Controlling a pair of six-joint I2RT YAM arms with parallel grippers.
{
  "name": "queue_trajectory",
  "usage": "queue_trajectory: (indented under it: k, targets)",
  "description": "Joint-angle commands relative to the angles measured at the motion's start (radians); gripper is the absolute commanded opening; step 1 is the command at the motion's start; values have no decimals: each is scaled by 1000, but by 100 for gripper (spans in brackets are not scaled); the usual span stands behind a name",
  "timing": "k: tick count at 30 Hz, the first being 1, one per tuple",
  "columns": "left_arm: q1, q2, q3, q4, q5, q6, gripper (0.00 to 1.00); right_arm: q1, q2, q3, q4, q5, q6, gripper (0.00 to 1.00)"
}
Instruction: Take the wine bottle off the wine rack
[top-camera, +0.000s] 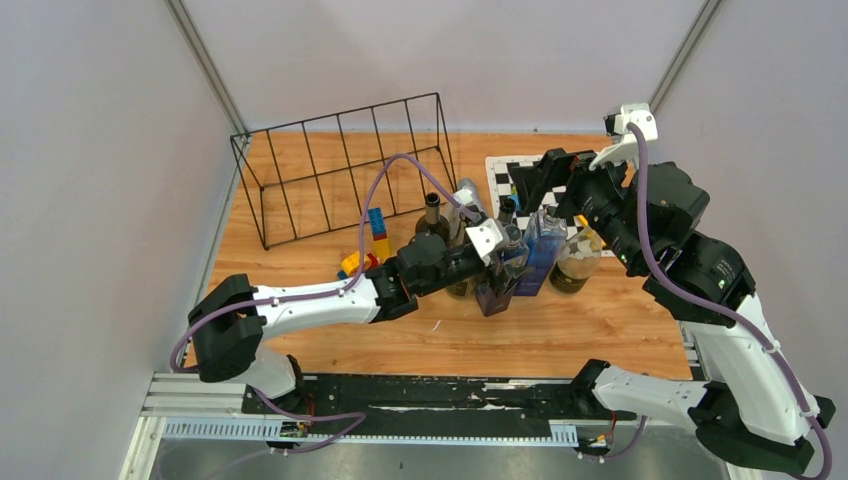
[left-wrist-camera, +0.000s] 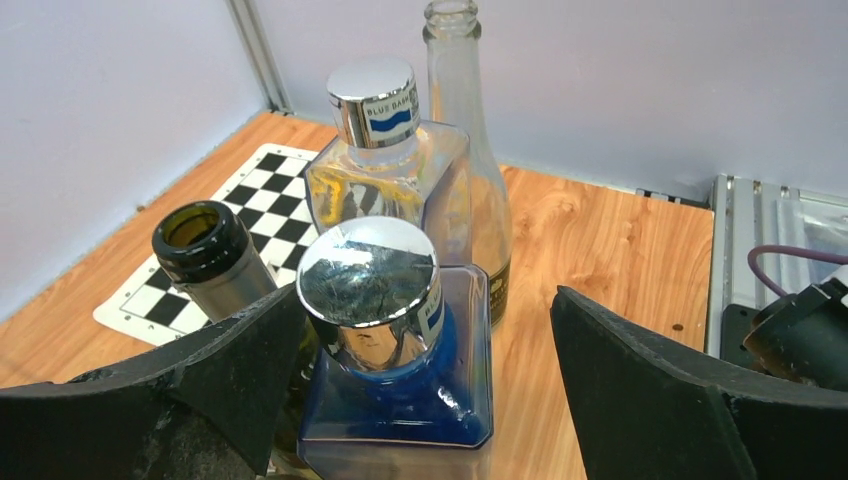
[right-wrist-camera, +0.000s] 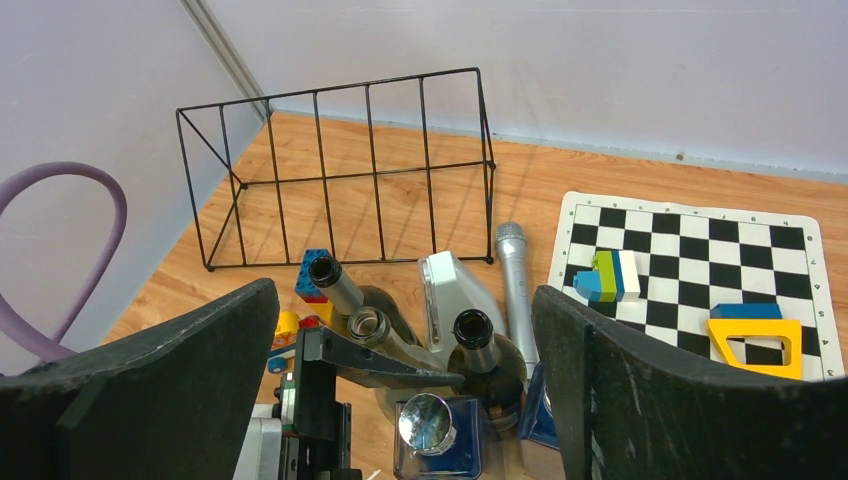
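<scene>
The black wire wine rack (top-camera: 338, 115) stands at the back left and holds no bottle; the right wrist view shows the wine rack (right-wrist-camera: 330, 92) too. Several bottles stand upright in a cluster mid-table. My left gripper (top-camera: 505, 265) is open around a square blue bottle with a silver cap (left-wrist-camera: 370, 290), its fingers (left-wrist-camera: 660, 390) apart from the glass on the right side. Which bottle is the wine bottle I cannot tell. A dark green open-necked bottle (left-wrist-camera: 200, 245) stands just left of it. My right gripper (right-wrist-camera: 403, 292) hangs open above the cluster, holding nothing.
Behind the blue bottle stand a clear square capped bottle (left-wrist-camera: 385, 150) and a tall clear bottle (left-wrist-camera: 460, 100). A chessboard mat (right-wrist-camera: 690, 250) with coloured blocks (right-wrist-camera: 755, 340) lies at the back right. A silver microphone (right-wrist-camera: 515, 280) and toy bricks (top-camera: 375, 235) lie near the rack.
</scene>
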Motion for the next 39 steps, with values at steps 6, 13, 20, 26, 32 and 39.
queue_trajectory:
  k: [6,13,20,26,32,39]
  targets:
    - [3,-63,71,-9,4,24,100,-4,-7,-7,45,2,-19,99]
    - [2,-91,70,-15,53,1,100,-5,-9,-15,50,8,-22,99]
    - [3,-123,63,-32,74,-14,100,-4,-17,-18,62,22,-22,99]
    - [3,-152,76,-73,118,-20,100,-3,-33,-27,86,48,-15,99]
    - [2,-177,147,-226,69,-67,100,-4,-10,-1,70,76,13,99]
    - [10,-174,354,-465,-31,-2,100,-51,193,184,-62,70,4,100]
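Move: The near blue wine bottle stands upright between the left hand's open fingers, its cap by their tips and its middle about 12 cm below. An olive bottle stands some 7 cm ahead of it, a clear bottle 8 cm to its left and 4 cm farther out, the far blue bottle about 9 cm to its right and 4 cm farther out. From the right hand the near blue bottle lies roughly 8 cm left, 3 cm back and 30 cm below. Still wide open, the left hand rises about 10 cm clear of the near blue bottle; the right eases forward. ##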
